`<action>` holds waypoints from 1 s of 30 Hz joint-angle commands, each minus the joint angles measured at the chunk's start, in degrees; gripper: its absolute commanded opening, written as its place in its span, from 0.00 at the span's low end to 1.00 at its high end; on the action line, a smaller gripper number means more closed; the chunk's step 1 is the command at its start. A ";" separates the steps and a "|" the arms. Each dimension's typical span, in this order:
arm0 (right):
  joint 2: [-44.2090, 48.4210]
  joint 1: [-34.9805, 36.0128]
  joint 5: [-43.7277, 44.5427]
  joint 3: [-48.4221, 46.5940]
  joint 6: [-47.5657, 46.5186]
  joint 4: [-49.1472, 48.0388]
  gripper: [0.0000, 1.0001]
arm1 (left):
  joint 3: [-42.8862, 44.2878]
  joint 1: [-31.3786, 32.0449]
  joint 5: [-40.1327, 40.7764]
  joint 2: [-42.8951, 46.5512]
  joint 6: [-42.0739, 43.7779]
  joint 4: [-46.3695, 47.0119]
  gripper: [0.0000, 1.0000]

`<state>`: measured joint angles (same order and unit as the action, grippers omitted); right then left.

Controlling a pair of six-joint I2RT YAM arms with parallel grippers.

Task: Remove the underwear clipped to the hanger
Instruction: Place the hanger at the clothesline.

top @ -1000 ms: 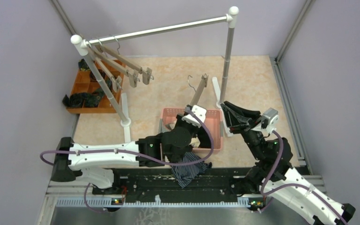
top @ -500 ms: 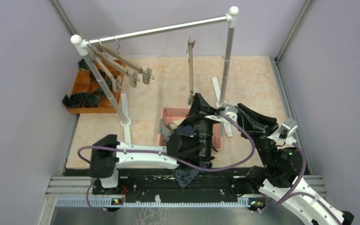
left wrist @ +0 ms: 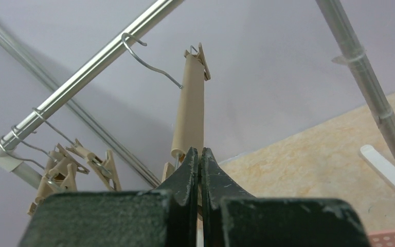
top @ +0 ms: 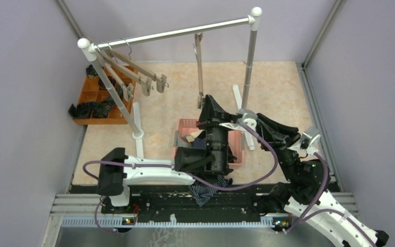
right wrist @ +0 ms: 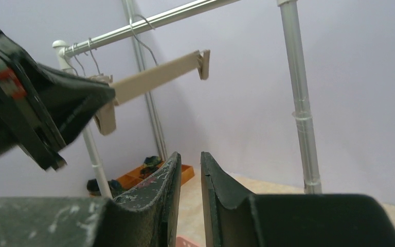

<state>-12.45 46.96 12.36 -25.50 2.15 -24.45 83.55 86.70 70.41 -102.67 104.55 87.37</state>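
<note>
My left gripper (top: pixel 206 99) (left wrist: pixel 199 150) is shut on the lower end of a bare beige wooden clip hanger (top: pixel 199 67) (left wrist: pixel 190 108) and holds it up high. The hanger's wire hook (left wrist: pixel 143 55) curls at the metal rail (top: pixel 175 33); I cannot tell if it rests on it. No cloth is clipped to this hanger. Navy underwear with white stripes (top: pixel 205 189) lies at the near table edge under the left arm. My right gripper (top: pixel 261 117) (right wrist: pixel 189 154) is slightly open and empty, just right of the left one. The other underwear is not clearly visible.
A pink basket (top: pixel 185 125) sits below both grippers with cloth inside. Several bare clip hangers (top: pixel 144 77) hang at the rail's left end. An orange tray (top: pixel 90 95) with dark rolled bundles stands far left. The rack's right post (top: pixel 249 67) rises close to the right gripper.
My left arm lifted the hanger from just above the basket up to the rail, turning it to point toward the back wall. The right arm drew back to the right, then held.
</note>
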 commanded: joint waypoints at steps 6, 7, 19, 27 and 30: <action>-2.87 -0.47 -1.53 -1.16 0.40 -1.67 0.21 | 4.61 -0.33 -4.92 5.43 -0.24 6.34 0.00; -2.88 -0.47 -1.87 -1.24 0.51 -1.80 0.21 | 5.06 -0.64 -5.09 5.83 -1.17 4.88 0.00; -2.76 -0.47 -4.58 -1.69 1.45 -1.39 0.20 | 8.43 -9.20 -5.96 14.16 -32.85 -33.93 0.00; -2.58 -0.47 -5.34 -1.45 1.75 -2.21 0.19 | 7.91 -13.12 -9.01 17.57 -54.05 -59.44 0.00; -2.49 -0.47 -5.64 -1.32 1.88 -2.51 0.19 | 5.96 -14.34 -10.37 19.36 -61.88 -66.31 0.00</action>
<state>-15.05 46.96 7.99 -25.50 3.22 -24.45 90.89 74.15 63.68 -86.72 58.22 35.31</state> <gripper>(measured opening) 0.190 0.011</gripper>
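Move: The left hand still grips the near end of an empty hanger, which runs out forward from the fingers; the free stretch of clothesline meant for its hook is about 16 cm ahead, 7 cm to the left and 15 cm up. The three empty hangers already hung are some 12 cm ahead, 24 cm left and 6 cm up; the line's right end is roughly 19 cm ahead, 16 cm right, 15 cm up. From the idle right hand, that free stretch is about 25 cm ahead, 29 cm left and 18 cm up. The left hand, fingers shut and keeping their hold on the hanger's near end, lifts about 9 cm while swinging some 7 cm left, and from partway also pushes forward, bringing the hook up to the clothesline. The wrist rolls by some 15 to 20 degrees so that the hand's left side dips, then at the end the hand sinks and eases back right by nearly 2 cm each while still going forward, about 6 cm forward in all. ##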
